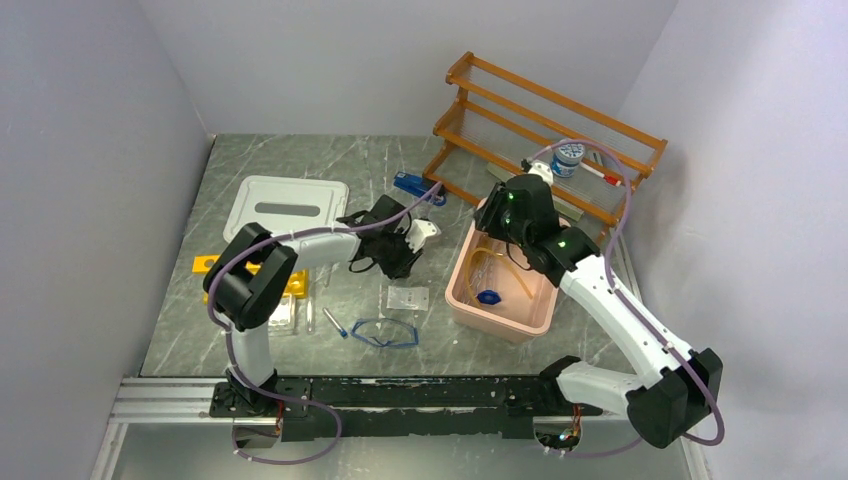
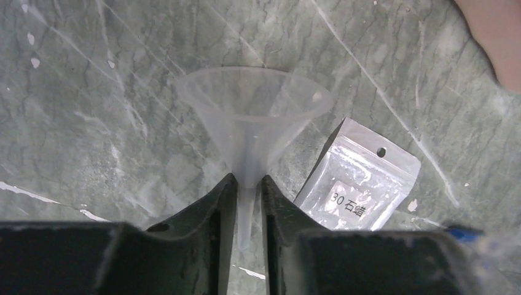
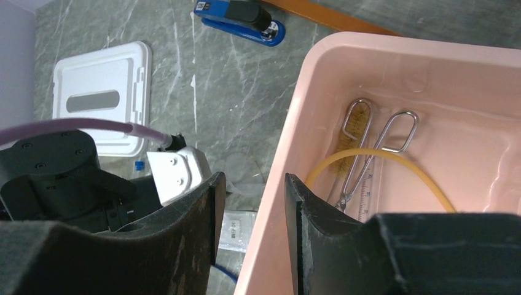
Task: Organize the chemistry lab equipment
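My left gripper (image 2: 249,184) is closing on the stem of a clear plastic funnel (image 2: 252,117) that lies on the table, left of the pink bin (image 1: 470,300). A white flat packet (image 2: 359,184) lies just beside it, also in the top view (image 1: 407,298). Blue-framed goggles (image 1: 385,333) and a blue-capped tube (image 1: 335,325) lie nearer the front. My right gripper (image 3: 255,184) is open, its fingers in the air above the bin's left wall (image 3: 289,147). Tan tubing (image 3: 393,163) and a small blue cap (image 1: 490,297) lie in the bin.
A metal clamp (image 3: 375,147) and a brush (image 3: 353,132) also lie in the bin. A blue stapler (image 1: 418,185) sits by the wooden rack (image 1: 545,135), which holds a blue-capped bottle (image 1: 568,157). A white lid (image 1: 285,205) and a yellow holder (image 1: 208,265) are at the left.
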### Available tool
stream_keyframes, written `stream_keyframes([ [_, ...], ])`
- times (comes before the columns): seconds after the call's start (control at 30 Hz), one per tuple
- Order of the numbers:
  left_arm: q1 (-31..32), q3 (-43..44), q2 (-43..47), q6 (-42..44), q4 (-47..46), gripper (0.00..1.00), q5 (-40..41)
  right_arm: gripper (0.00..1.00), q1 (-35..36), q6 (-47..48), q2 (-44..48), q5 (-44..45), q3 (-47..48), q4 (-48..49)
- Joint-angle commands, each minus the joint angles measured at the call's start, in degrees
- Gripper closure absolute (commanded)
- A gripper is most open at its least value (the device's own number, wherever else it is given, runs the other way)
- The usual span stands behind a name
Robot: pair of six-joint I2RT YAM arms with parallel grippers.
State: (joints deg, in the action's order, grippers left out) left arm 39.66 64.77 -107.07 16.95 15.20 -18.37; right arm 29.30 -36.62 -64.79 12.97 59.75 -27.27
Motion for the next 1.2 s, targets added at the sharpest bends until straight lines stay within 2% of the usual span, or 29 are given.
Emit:
stream_keyframes([
  [0.0, 0.9, -0.6, -0.8, 3.5, -2.8, 0.81, 2.4, 0.57, -1.5, 0.4, -0.4, -0.4, 0.4, 1.2],
  [0.03, 1.0, -0.8, -0.3, 3.4, -3.0, 0.90, 2.8, 0.57, -1.8, 0.5, -0.6, -0.4, 0.7, 1.4],
  [0.07, 1.0, -0.7, 0.5, 3.2, -2.9, 0.95, 2.7, 0.57, -2.2, 0.8, -0.8, -0.6, 0.9, 1.7],
  [0.33, 0.9, 5.0, 11.3, -1.6, 1.3, 0.95, 3.7, 0.57, -7.3, 3.8, -5.0, -5.4, 3.4, 4.6],
  [0.53, 2.3, 5.5, 20.6, -15.2, -5.5, 0.95, 5.1, 0.57, -12.9, 6.0, -4.6, -6.3, 4.2, 5.6],
  [0.63, 3.9, 8.7, 21.8, -21.5, -6.7, 0.95, 4.3, 0.57, -15.3, 6.3, -3.6, -4.3, 4.0, 4.9],
  [0.9, 11.4, 20.7, 12.9, -33.6, -8.2, 0.95, 2.7, 0.57, -20.0, 5.2, -0.6, 1.8, 1.3, 1.5],
  [1.03, 14.2, 26.7, 5.7, -38.4, -3.6, 0.95, 6.6, 0.57, -20.4, 3.2, 1.8, 7.0, -0.8, -0.9],
  [1.17, 16.9, 33.6, -0.7, -37.8, 5.1, 0.95, 9.9, 0.57, -20.7, 1.6, 4.0, 12.0, -2.6, -3.4],
])
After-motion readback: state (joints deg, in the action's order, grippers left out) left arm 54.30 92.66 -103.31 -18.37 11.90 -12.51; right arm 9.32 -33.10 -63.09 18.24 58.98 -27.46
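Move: The funnel's stem already stands between the left fingertips; the funnel's middle lies about 3 cm to that hand's right, at fingertip height. The small bag is some 6 cm back and 1 cm right of the hand, the goggles about 13 cm back and 4 cm left, and the bin's middle roughly 20 cm right and 1 cm ahead. From the right hand the funnel lies some 13 cm left, 3 cm back and 21 cm below. Closing first, the left fingers pinch the funnel's stem, then lift it steeply by nearly 30 cm, carry it about 17 cm right over the bin and start sinking, the hand tilting so its fingers swing up towards level. Meanwhile the right hand, half open and empty, clears the way to the right over the bin, going forward and then partly back. ##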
